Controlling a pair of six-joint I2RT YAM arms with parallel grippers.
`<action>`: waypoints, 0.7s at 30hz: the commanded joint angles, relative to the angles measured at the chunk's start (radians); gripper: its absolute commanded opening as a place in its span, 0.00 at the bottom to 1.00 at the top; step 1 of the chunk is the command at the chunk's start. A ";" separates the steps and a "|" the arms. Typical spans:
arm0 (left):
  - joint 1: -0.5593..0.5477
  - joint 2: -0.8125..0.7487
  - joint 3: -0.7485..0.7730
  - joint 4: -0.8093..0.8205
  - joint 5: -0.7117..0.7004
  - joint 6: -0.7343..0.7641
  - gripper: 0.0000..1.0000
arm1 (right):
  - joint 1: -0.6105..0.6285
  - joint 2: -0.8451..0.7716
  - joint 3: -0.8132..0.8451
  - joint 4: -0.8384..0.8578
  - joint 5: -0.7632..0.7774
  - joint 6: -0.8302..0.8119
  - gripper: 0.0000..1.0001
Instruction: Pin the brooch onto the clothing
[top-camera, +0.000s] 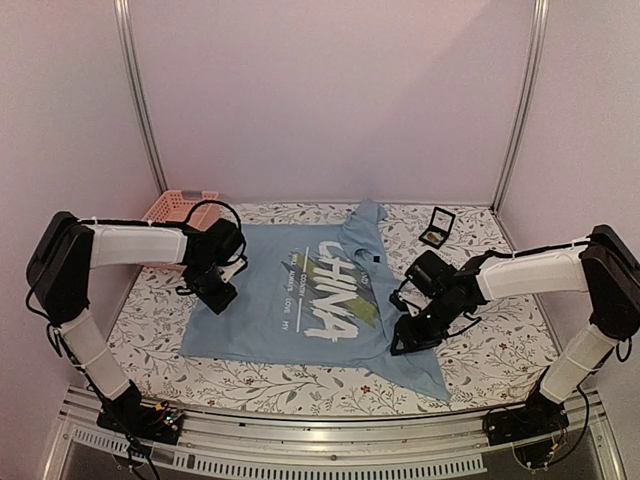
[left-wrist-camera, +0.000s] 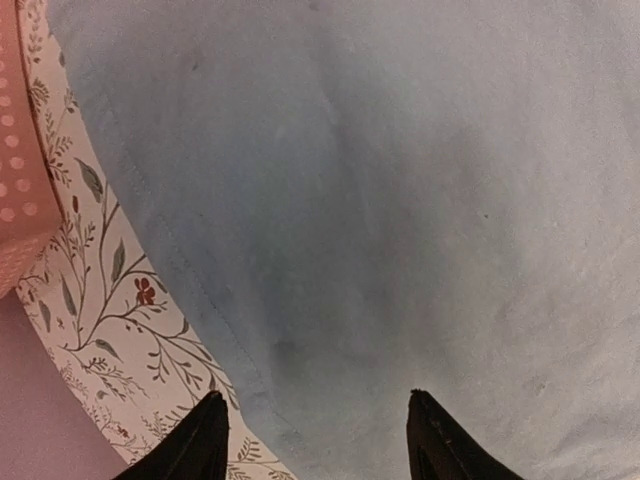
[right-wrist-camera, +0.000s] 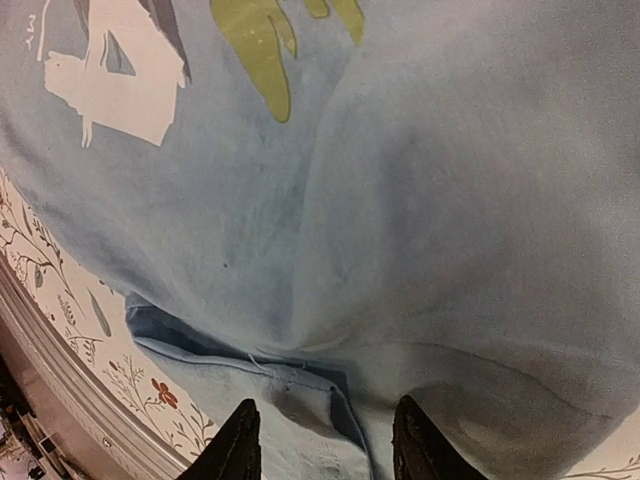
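Note:
The clothing (top-camera: 275, 300), a light blue T-shirt with white "CHINA" lettering, lies spread on the floral table. My left gripper (top-camera: 216, 299) is low over its left edge. In the left wrist view it (left-wrist-camera: 313, 398) is open, with plain blue cloth (left-wrist-camera: 400, 200) and a stitched hem between the fingers. My right gripper (top-camera: 402, 341) is at the shirt's right side. The right wrist view shows it (right-wrist-camera: 325, 403) open above a folded, wrinkled hem (right-wrist-camera: 300, 375). The brooch (top-camera: 433, 238) is a tiny orange-green spot in an open black case (top-camera: 441, 217) at the back right.
A pink basket (top-camera: 180, 208) stands at the back left, its corner close to my left gripper (left-wrist-camera: 20, 150). A small dark speck (top-camera: 375, 258) lies on the shirt near the collar. A metal rail (top-camera: 330, 440) runs along the table's front edge.

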 joint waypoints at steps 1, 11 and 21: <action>0.008 0.054 -0.026 0.037 0.036 -0.013 0.61 | 0.018 0.038 -0.018 0.112 -0.094 -0.010 0.42; 0.008 0.084 -0.054 0.045 0.039 0.011 0.62 | 0.027 0.014 -0.021 0.062 -0.151 -0.026 0.00; 0.030 0.086 -0.063 0.046 0.043 0.025 0.62 | 0.272 -0.015 -0.030 0.101 -0.287 -0.063 0.05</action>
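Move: For the right gripper, the folded edge at the base of the clothing's near sleeve lies almost under the open fingers, about 1 cm back, 2 cm left and 2 cm below. The sleeve's free end is some 10 cm right and 12 cm back, the CHINA print about 11 cm left and 15 cm ahead. Under the left gripper, plain cloth is about 4 cm down and 1 cm back; the clothing's near-left corner is 13 cm back, 8 cm left, the pink basket 22 cm ahead, 9 cm left. Ease the right gripper slightly left, back and down onto the sleeve fold and shut the fingers to pinch the cloth, then draw it back and left towards the table's front edge, about 7 cm, rising some 3 cm and turning roughly 15 degrees counter-clockwise. Meanwhile lower the open left gripper about 3 cm until it rests on the cloth, and keep it there. ##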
